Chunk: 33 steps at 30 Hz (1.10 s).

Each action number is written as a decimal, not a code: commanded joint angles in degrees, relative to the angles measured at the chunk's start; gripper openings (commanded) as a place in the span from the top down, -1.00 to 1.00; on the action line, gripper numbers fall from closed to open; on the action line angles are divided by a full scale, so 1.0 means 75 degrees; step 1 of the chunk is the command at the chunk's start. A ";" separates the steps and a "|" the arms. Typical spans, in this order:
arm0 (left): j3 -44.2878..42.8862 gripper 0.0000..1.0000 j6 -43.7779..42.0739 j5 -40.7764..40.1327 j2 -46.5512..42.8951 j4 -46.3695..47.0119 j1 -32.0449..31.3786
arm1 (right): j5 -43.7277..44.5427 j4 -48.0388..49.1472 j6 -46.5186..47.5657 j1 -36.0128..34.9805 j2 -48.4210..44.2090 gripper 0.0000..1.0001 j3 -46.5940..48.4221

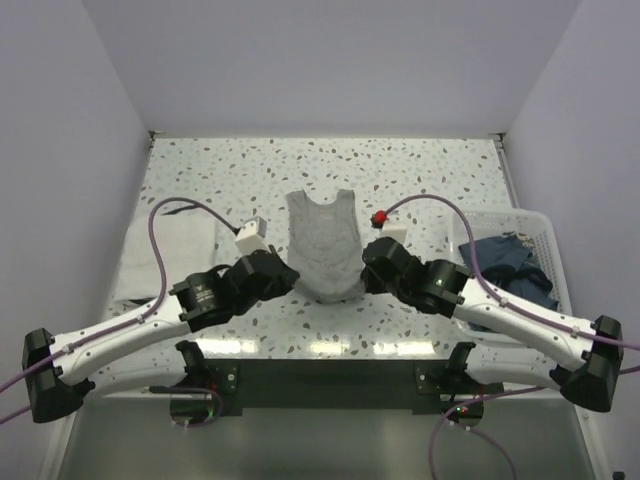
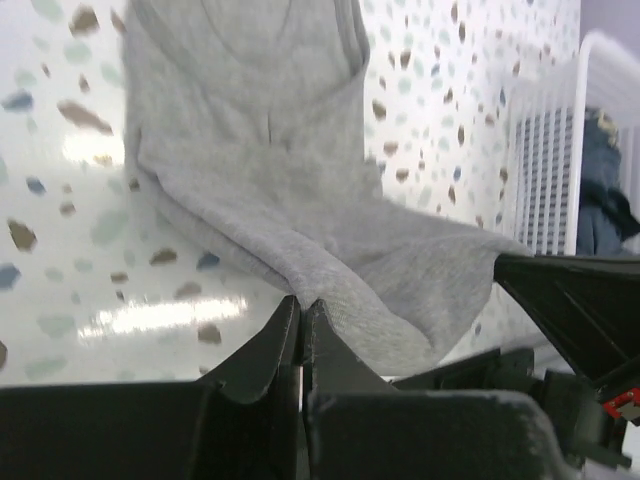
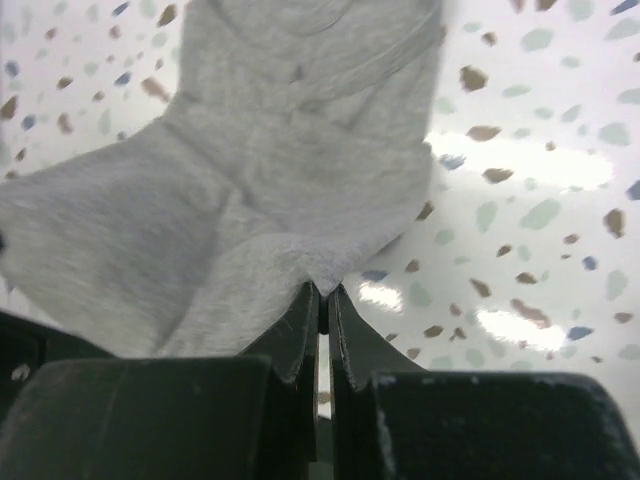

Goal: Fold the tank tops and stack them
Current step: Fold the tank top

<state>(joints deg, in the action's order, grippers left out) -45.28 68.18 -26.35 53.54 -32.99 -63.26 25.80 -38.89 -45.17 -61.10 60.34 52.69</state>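
The light grey tank top [image 1: 325, 235] lies in the middle of the table, straps at the far end, its near hem lifted. My left gripper [image 1: 292, 282] is shut on the hem's left corner; the left wrist view shows its jaws [image 2: 301, 300] pinching the grey knit [image 2: 260, 150]. My right gripper [image 1: 366, 275] is shut on the hem's right corner, and the right wrist view shows its closed jaws [image 3: 322, 290] pinching the cloth [image 3: 250, 180]. A white rectangular pad [image 1: 180, 252] lies flat at the left, partly under the left arm's cable.
A white lattice basket [image 1: 532, 222] stands at the right edge and holds dark blue clothing [image 1: 510, 265]; it also shows in the left wrist view [image 2: 545, 170]. Walls enclose the table on the left, right and back.
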 commanded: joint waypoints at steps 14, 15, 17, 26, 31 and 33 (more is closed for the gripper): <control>-0.1626 1.00 -0.2739 0.1800 0.2995 0.4116 0.4402 | -0.2360 0.2267 0.2542 0.3798 0.4081 1.00 0.3192; -0.1755 1.00 -0.2763 0.1918 0.3300 0.4269 0.4566 | -0.2525 0.2268 0.2577 0.4112 0.4757 1.00 0.3449; -0.2317 1.00 -0.2926 0.2397 0.4319 0.4889 0.5059 | -0.2842 0.2338 0.2577 0.4384 0.5405 1.00 0.4258; -0.4533 -0.15 -0.3442 0.4403 0.8002 0.6285 0.6068 | -0.2705 0.1894 0.2413 0.5100 0.7869 -0.02 0.6557; -0.4125 -0.24 -0.3513 0.4041 0.7266 0.6157 0.6173 | -0.2058 0.1787 0.2542 0.5135 0.7495 -0.16 0.6359; -0.3785 -0.22 -0.3291 0.3538 0.6856 0.5854 0.6174 | -0.2092 0.2091 0.2565 0.5042 0.7132 -0.14 0.6020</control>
<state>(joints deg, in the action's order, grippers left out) -75.59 43.72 2.31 112.51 8.45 -17.23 8.01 -24.84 -27.05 -22.48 120.09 98.54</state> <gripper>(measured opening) 0.616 0.576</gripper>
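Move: Both hands already hold the lifted hem. From the left hand, the tank top's left strap lies about 31 cm ahead, 1 cm left and 16 cm below; the white folded stack is some 15 cm ahead, 36 cm left. From the right hand, the right strap is about 30 cm ahead, 4 cm left, 16 cm below; the basket's middle is roughly 8 cm ahead, 39 cm right. Both hands carry the pinched hem forward some 30 cm to the straps, sinking late, then open and release. ##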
